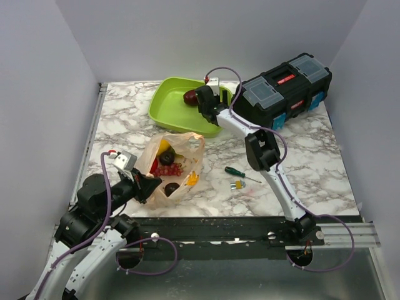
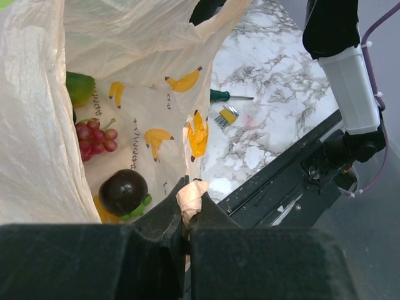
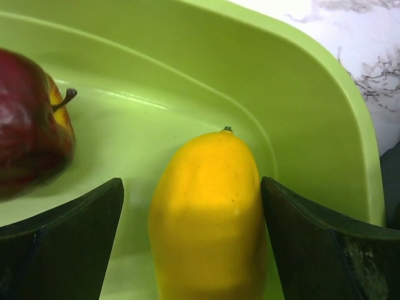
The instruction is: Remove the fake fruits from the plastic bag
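Observation:
The plastic bag (image 1: 178, 156) lies open on the marble table, and my left gripper (image 1: 147, 186) is shut on its bunched near edge (image 2: 192, 195). Inside it I see a dark purple fruit (image 2: 123, 192), a reddish grape bunch (image 2: 94, 137) and a green piece (image 2: 80, 87). My right gripper (image 1: 203, 103) hangs over the lime-green tray (image 1: 165, 106). It is open around a yellow fruit (image 3: 209, 212) that lies on the tray floor, with a gap showing at the left finger (image 3: 69, 237). A dark red apple (image 3: 28, 144) lies in the tray to the left of it.
A green-handled screwdriver (image 1: 240, 173) and a small yellow-and-silver item (image 1: 237, 184) lie right of the bag. A black toolbox (image 1: 287, 90) stands at the back right, beside the tray. White walls close in the table on three sides.

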You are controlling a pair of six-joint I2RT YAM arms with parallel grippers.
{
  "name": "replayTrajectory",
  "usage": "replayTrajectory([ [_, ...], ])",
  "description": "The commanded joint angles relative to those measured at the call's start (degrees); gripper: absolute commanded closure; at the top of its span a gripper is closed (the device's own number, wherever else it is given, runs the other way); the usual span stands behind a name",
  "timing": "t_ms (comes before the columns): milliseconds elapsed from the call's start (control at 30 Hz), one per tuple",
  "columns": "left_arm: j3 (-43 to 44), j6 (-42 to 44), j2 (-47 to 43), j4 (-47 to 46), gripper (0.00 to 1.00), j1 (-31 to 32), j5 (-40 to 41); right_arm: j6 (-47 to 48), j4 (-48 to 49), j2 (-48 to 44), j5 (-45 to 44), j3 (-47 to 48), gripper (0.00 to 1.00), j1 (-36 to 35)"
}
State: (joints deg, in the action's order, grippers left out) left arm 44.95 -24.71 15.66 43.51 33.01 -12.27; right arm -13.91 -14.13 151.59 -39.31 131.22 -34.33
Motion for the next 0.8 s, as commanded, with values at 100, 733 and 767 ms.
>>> replayTrajectory([
  [100,-0.6,1.0,4.9,-0.3,1.00,-0.6,-3.8,-2.0,-10.3,-14.4,7.5,-2.4,0.08,0.1],
  [733,-0.7,2.5,11.0,-0.9,1.00,-0.6,-9.8,-4.5,1.6,-72.6,51.0,-54.7,0.08,-3.1],
  [767,-0.7,2.5,11.0,-0.9,1.00,-0.6,-9.7,-4.4,2.5,-74.5,52.9,-56.2,0.08,-3.6],
])
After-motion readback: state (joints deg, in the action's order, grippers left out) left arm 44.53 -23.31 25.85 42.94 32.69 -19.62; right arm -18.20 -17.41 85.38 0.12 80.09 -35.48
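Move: The right hand hovers open in the tray over the yellow fruit, which lies right between and about 2 cm below its fingertips; the apple is some 10 cm left and 3 cm farther out. Next come the fruits in the bag: grapes about 31 cm back, 18 cm left and 3 cm below the hand, the dark round fruit some 7 cm nearer the robot than the grapes. From the left hand, those grapes lie roughly 17 cm straight ahead and 23 cm down. Already open, the right fingers come clear of the yellow fruit; the arm rises some 23 cm while drawing back, then runs level out of the tray towards the bag, about 23 cm back in all, turning counter-clockwise some 35 degrees with its left side rising. The left hand keeps its pinch on the bag's rim, easing it about 3 cm down and as much to the right, tipping slightly downward. ##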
